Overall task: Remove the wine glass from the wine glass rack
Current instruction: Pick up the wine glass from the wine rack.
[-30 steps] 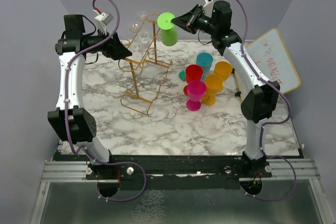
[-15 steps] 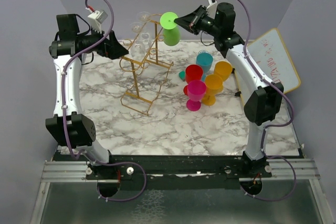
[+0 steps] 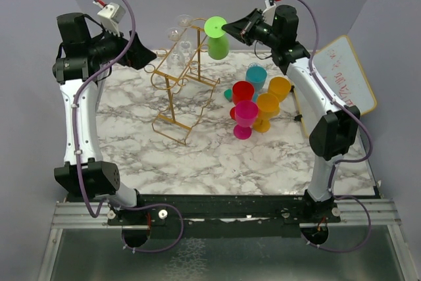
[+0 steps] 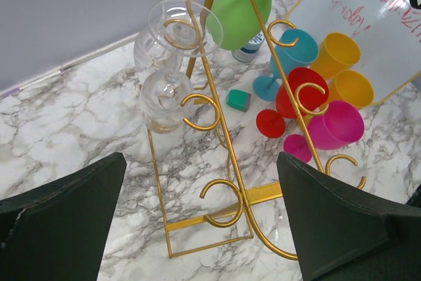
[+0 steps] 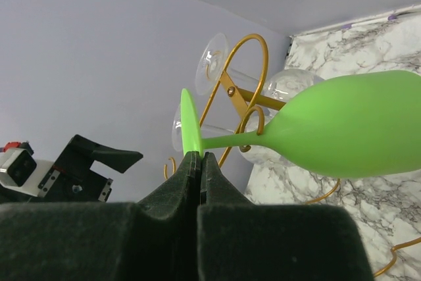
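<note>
The gold wire wine glass rack (image 3: 170, 103) (image 4: 270, 193) stands on the marble table. A green wine glass (image 3: 218, 45) (image 4: 240, 8) (image 5: 348, 129) hangs upside down at the rack's top, its stem lying in a curled hook. My right gripper (image 3: 227, 27) (image 5: 199, 157) is shut on the rim of the glass's flat foot. My left gripper (image 3: 148, 54) (image 4: 200, 157) is open and holds nothing. It hangs high to the left of the rack, looking down over it. Clear wine glasses (image 3: 176, 31) (image 4: 164, 97) hang on the rack's left side.
Right of the rack stand coloured glasses: red (image 3: 243, 91), pink (image 3: 246, 115), orange (image 3: 267, 106), yellow (image 3: 279, 87) and teal (image 3: 256, 76). A whiteboard (image 3: 342, 77) leans at the table's right edge. A small teal block (image 4: 239, 100) lies right of the rack.
My left gripper has opened wide and drawn back up and to the left, away from the rack. My right gripper has shifted slightly right with the green glass.
</note>
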`<move>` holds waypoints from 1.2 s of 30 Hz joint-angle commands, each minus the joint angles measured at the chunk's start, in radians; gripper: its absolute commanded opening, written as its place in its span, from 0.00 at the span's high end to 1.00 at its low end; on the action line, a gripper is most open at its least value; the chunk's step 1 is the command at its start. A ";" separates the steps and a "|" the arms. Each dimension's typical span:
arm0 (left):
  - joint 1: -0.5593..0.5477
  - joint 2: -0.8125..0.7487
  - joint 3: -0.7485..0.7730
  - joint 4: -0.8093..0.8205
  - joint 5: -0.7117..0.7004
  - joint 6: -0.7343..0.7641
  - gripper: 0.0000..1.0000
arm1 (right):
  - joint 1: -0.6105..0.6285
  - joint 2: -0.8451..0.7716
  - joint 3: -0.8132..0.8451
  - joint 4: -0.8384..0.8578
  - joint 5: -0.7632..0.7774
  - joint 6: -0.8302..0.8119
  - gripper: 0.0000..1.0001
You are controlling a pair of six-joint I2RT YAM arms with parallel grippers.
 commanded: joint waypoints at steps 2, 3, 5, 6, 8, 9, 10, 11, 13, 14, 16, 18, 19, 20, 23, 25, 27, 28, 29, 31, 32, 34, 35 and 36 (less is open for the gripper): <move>0.007 -0.054 -0.009 0.071 -0.057 -0.057 0.01 | -0.006 -0.023 0.014 0.004 0.004 0.010 0.99; 0.008 -0.059 -0.011 0.077 -0.053 -0.062 0.01 | -0.008 -0.021 0.014 0.000 0.003 0.013 1.00; 0.007 -0.067 -0.014 0.086 -0.047 -0.074 0.01 | -0.008 -0.018 0.008 -0.006 0.003 0.018 1.00; 0.008 -0.073 -0.017 0.090 -0.044 -0.081 0.01 | -0.008 -0.017 0.000 -0.005 0.006 0.023 1.00; 0.007 -0.081 -0.026 0.101 -0.015 -0.100 0.01 | -0.011 -0.012 -0.014 0.007 0.000 0.041 1.00; 0.008 -0.086 -0.032 0.112 0.002 -0.104 0.01 | -0.011 -0.008 -0.011 0.009 -0.006 0.043 1.00; 0.008 -0.092 -0.042 0.123 0.015 -0.126 0.01 | -0.011 -0.006 -0.007 0.006 -0.009 0.041 1.00; 0.008 -0.100 -0.051 0.132 0.021 -0.140 0.01 | -0.011 -0.008 -0.004 0.003 -0.004 0.040 1.00; 0.007 -0.116 -0.062 0.153 0.029 -0.154 0.01 | -0.013 -0.012 -0.008 0.002 0.002 0.048 1.00; 0.008 -0.124 -0.069 0.163 0.032 -0.161 0.01 | -0.014 -0.010 -0.010 0.003 0.000 0.052 0.99; 0.008 -0.132 -0.079 0.180 0.051 -0.183 0.01 | -0.014 -0.011 -0.015 0.004 -0.007 0.065 0.99; 0.008 -0.142 -0.095 0.194 0.066 -0.202 0.01 | -0.015 -0.017 -0.033 0.013 -0.011 0.080 0.99; 0.007 -0.148 -0.107 0.204 0.064 -0.213 0.01 | -0.014 -0.021 -0.047 0.041 -0.011 0.093 1.00; 0.008 -0.156 -0.119 0.215 0.061 -0.224 0.01 | -0.015 -0.025 -0.059 0.052 -0.006 0.102 0.99; 0.008 -0.173 -0.145 0.241 0.064 -0.256 0.01 | -0.015 -0.022 -0.076 0.053 0.001 0.115 0.99; 0.008 -0.180 -0.150 0.251 0.073 -0.267 0.01 | -0.016 -0.011 -0.073 0.056 -0.004 0.120 0.99; 0.007 -0.187 -0.148 0.254 0.077 -0.272 0.01 | -0.016 0.000 -0.056 0.062 -0.021 0.122 0.99; 0.009 -0.190 -0.147 0.254 0.078 -0.273 0.01 | -0.016 0.001 -0.049 0.063 -0.026 0.121 0.99; 0.007 -0.192 -0.146 0.255 0.081 -0.273 0.01 | -0.016 -0.001 -0.047 0.064 -0.026 0.119 0.99; 0.007 -0.191 -0.143 0.257 0.082 -0.281 0.01 | -0.016 -0.014 -0.057 0.069 -0.025 0.120 1.00; 0.008 -0.193 -0.142 0.258 0.084 -0.287 0.01 | -0.016 -0.026 -0.065 0.069 -0.022 0.121 0.99; 0.007 -0.194 -0.136 0.263 0.085 -0.298 0.01 | -0.016 -0.051 -0.094 0.074 -0.018 0.127 0.99; 0.006 -0.195 -0.133 0.265 0.086 -0.304 0.01 | -0.016 -0.064 -0.111 0.075 -0.016 0.127 0.99; 0.008 -0.197 -0.131 0.271 0.089 -0.313 0.01 | -0.016 -0.079 -0.128 0.074 -0.013 0.126 0.99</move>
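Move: The right gripper already has the green wine glass pinched by its foot; the hanging glass's middle is about 2 cm ahead, 3 left and 8 below. The rack's end hook is some 5 cm left and 1 ahead, just below; the clear glasses hang roughly 13 cm left, level fore and aft, 8 below. The left, open gripper has the green glass 13 cm ahead, 20 right and 8 below. Keep the right gripper shut on the green glass's foot, hold almost still at first, then lower it about 2.5 cm beside the rack's end hook, tipping the fingers slightly down. Meanwhile draw the left gripper, kept wide open, up about 5 cm and back some 4 cm away from the rack's near end, drifting a little right. ##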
